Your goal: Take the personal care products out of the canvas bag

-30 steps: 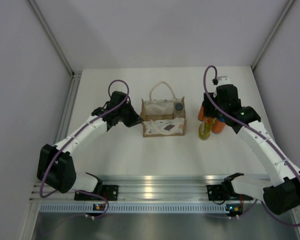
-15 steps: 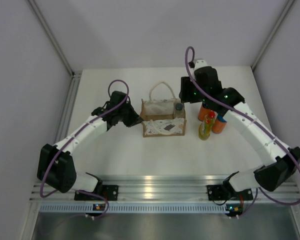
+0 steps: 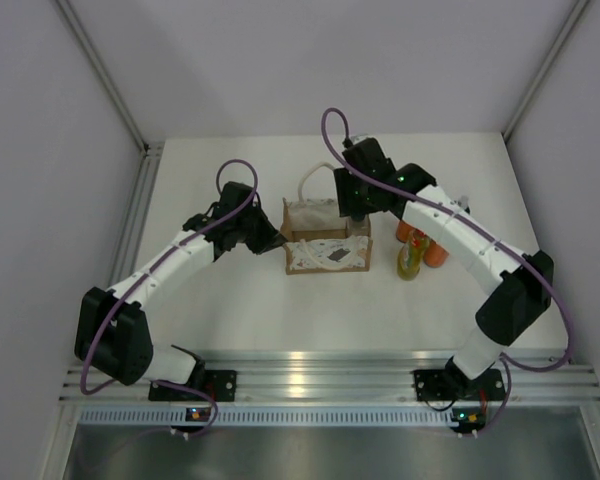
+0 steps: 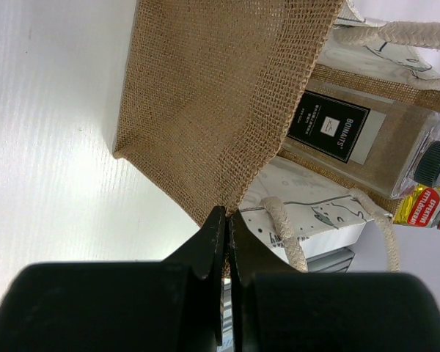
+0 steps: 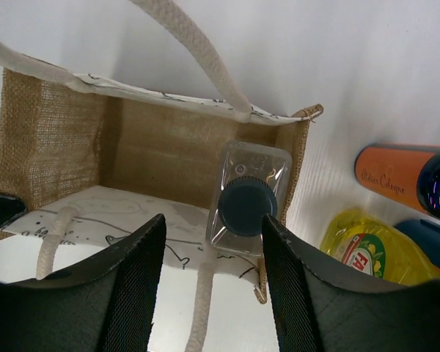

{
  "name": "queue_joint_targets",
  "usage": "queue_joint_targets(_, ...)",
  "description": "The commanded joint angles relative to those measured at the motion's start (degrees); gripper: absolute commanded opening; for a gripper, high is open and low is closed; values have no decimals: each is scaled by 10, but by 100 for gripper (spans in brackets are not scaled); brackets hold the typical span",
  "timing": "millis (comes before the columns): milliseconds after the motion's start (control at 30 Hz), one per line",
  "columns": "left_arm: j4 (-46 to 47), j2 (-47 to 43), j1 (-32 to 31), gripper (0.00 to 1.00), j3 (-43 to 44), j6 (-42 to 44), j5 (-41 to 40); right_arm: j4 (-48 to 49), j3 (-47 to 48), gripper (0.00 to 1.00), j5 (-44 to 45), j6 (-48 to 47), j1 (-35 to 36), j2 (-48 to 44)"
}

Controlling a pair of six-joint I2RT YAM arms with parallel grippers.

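The tan canvas bag (image 3: 325,240) stands mid-table with its back white rope handle up. My left gripper (image 3: 277,243) (image 4: 226,214) is shut on the bag's left burlap wall (image 4: 205,110). Inside the bag, at its right end, a clear bottle with a dark grey cap (image 5: 247,207) (image 4: 425,158) stands upright. My right gripper (image 3: 357,215) (image 5: 213,224) hangs open above the bag, its fingers to either side of that cap and not closed on it. Right of the bag stand a yellow bottle (image 3: 412,258) (image 5: 363,249) and orange bottles (image 3: 435,252) (image 5: 396,176).
Grey walls close in the table on the left, back and right. The metal rail (image 3: 310,375) with both arm bases runs along the near edge. The right arm (image 3: 470,245) reaches past the bottles standing outside the bag.
My right arm has swung left from the bottles beside the bag to above the bag's right end, its jaws narrowing a little. The left arm and the bag have not moved.
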Motion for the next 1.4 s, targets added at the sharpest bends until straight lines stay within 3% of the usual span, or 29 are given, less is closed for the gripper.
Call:
queue_joint_targets(0,8,10,1,1,16,10,-6,-25,31,53,20,11,3,4)
queue_joint_targets(1367,8,3,1,1,10,11,-6,-21,-13,56,39,23,-12,72)
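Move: The clear bottle with the dark cap stands in the right end of the canvas bag. Its middle is about 2 cm ahead, 2 cm right and 14 cm below the right hand. The bag's middle is some 6 cm left and 1 cm ahead; the yellow bottle stands roughly 4 cm back and 15 cm right; the orange bottle about 4 cm ahead and 15 cm right. From the left hand, the clear bottle is around 5 cm ahead, 19 cm right. Towards the clear bottle's dark cap the open right hand sinks about 5 cm, easing a centimetre to its right and slightly forward so the cap comes between the fingertips. The wrist rolls and tips a little, under 10 degrees in all, and the fingers stay about half open without closing on the cap. The left hand stays put, fingers shut at the bag's left front edge. ##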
